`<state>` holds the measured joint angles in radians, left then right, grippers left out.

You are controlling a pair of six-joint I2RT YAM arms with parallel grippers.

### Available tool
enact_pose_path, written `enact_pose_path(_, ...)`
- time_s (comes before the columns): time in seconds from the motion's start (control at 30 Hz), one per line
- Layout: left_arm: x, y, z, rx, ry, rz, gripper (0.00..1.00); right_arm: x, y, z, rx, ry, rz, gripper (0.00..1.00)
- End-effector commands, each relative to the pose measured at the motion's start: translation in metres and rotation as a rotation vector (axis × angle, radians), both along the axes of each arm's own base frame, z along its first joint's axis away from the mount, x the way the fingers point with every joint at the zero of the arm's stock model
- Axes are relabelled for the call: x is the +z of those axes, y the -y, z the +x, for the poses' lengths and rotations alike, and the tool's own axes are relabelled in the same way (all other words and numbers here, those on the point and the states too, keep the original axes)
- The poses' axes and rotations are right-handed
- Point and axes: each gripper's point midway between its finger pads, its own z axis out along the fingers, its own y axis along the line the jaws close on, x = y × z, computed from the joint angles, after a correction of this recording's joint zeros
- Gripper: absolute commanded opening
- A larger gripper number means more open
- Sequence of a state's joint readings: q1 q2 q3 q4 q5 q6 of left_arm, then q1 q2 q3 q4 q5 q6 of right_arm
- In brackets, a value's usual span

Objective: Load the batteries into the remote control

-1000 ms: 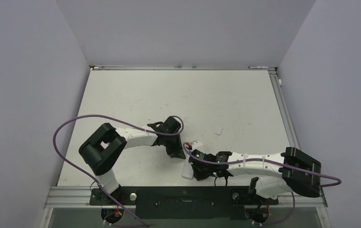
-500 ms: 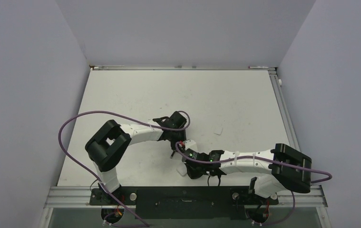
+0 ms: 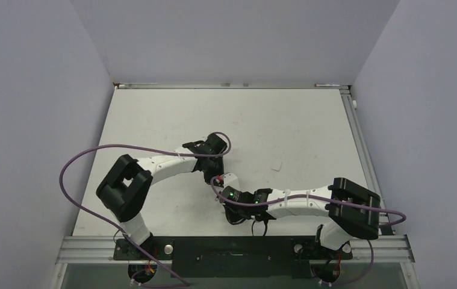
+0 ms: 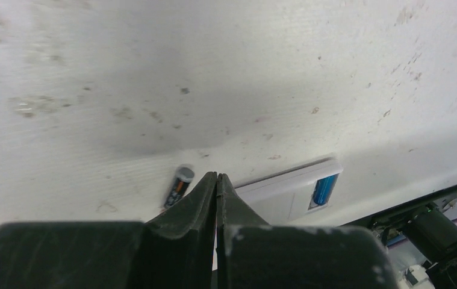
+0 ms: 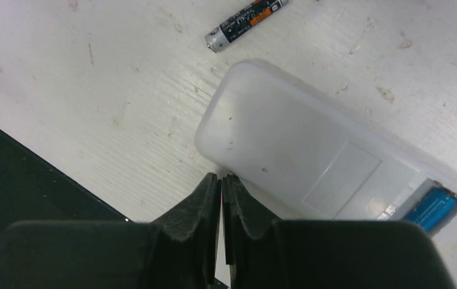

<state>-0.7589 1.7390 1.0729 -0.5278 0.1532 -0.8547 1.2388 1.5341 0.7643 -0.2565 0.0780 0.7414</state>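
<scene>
The white remote control (image 5: 310, 159) lies back up on the table, its open compartment holding the blue battery (image 5: 433, 209). The dark battery (image 5: 247, 21) lies loose on the table just beyond the remote's rounded end. My right gripper (image 5: 221, 178) is shut and empty, its tips at the remote's near long edge. In the left wrist view the remote (image 4: 286, 188) shows the blue battery (image 4: 324, 189), and the dark battery (image 4: 179, 185) lies just left of my shut, empty left gripper (image 4: 217, 176). From above, the right arm (image 3: 274, 205) hides most of the remote.
A small loose white cover piece (image 3: 277, 164) lies on the table to the right of both grippers. The black front rail (image 5: 15, 180) of the table runs close in front of the right gripper. The left arm's purple cable (image 3: 93, 153) loops over the left side.
The right arm has reached further left along the front of the table, over the remote. The left gripper has drawn slightly back and left. Both grippers stayed shut.
</scene>
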Motion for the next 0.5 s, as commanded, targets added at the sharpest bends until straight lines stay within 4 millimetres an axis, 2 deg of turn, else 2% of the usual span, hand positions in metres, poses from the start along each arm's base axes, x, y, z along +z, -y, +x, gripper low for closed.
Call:
enact_pose_path(0.0, 0.032, -0.031, 0.018, 0.059, 0.089, 0.007, 0.00, 0.003, -0.013, 0.011, -0.030, 0.043, 0.013, 0.09)
enact_pose_path(0.23, 0.055, -0.066, 0.028, 0.130, 0.143, 0.001, 0.00, 0.002, -0.016, 0.028, -0.086, 0.086, -0.022, 0.09)
enact_pose_path(0.47, 0.067, -0.084, 0.021, 0.150, 0.174, 0.020, 0.01, 0.003, -0.019, 0.049, -0.140, 0.122, -0.051, 0.09)
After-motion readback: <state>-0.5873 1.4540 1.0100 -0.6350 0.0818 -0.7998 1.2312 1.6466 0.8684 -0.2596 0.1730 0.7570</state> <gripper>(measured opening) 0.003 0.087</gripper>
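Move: The remote control lies across the table just beyond the right fingertips, which are near the bare end of its near long side; its middle is about 3 cm ahead and 4 cm right, at fingertip height. From that hand, the loose black battery is some 6 cm ahead and 4 cm left, 1 cm lower. From the left hand, the remote's middle is about 5 cm back, 5 cm right and 2 cm below. Forward and to its left, about 3 cm in all, the right hand pushes its nearly shut fingertips against the remote's near long side by the bare end, staying low over the table. Meanwhile the closed, empty left hand draws away from the remote, some 7 cm left and 6 cm up with a little forward, tilting slightly upward. ##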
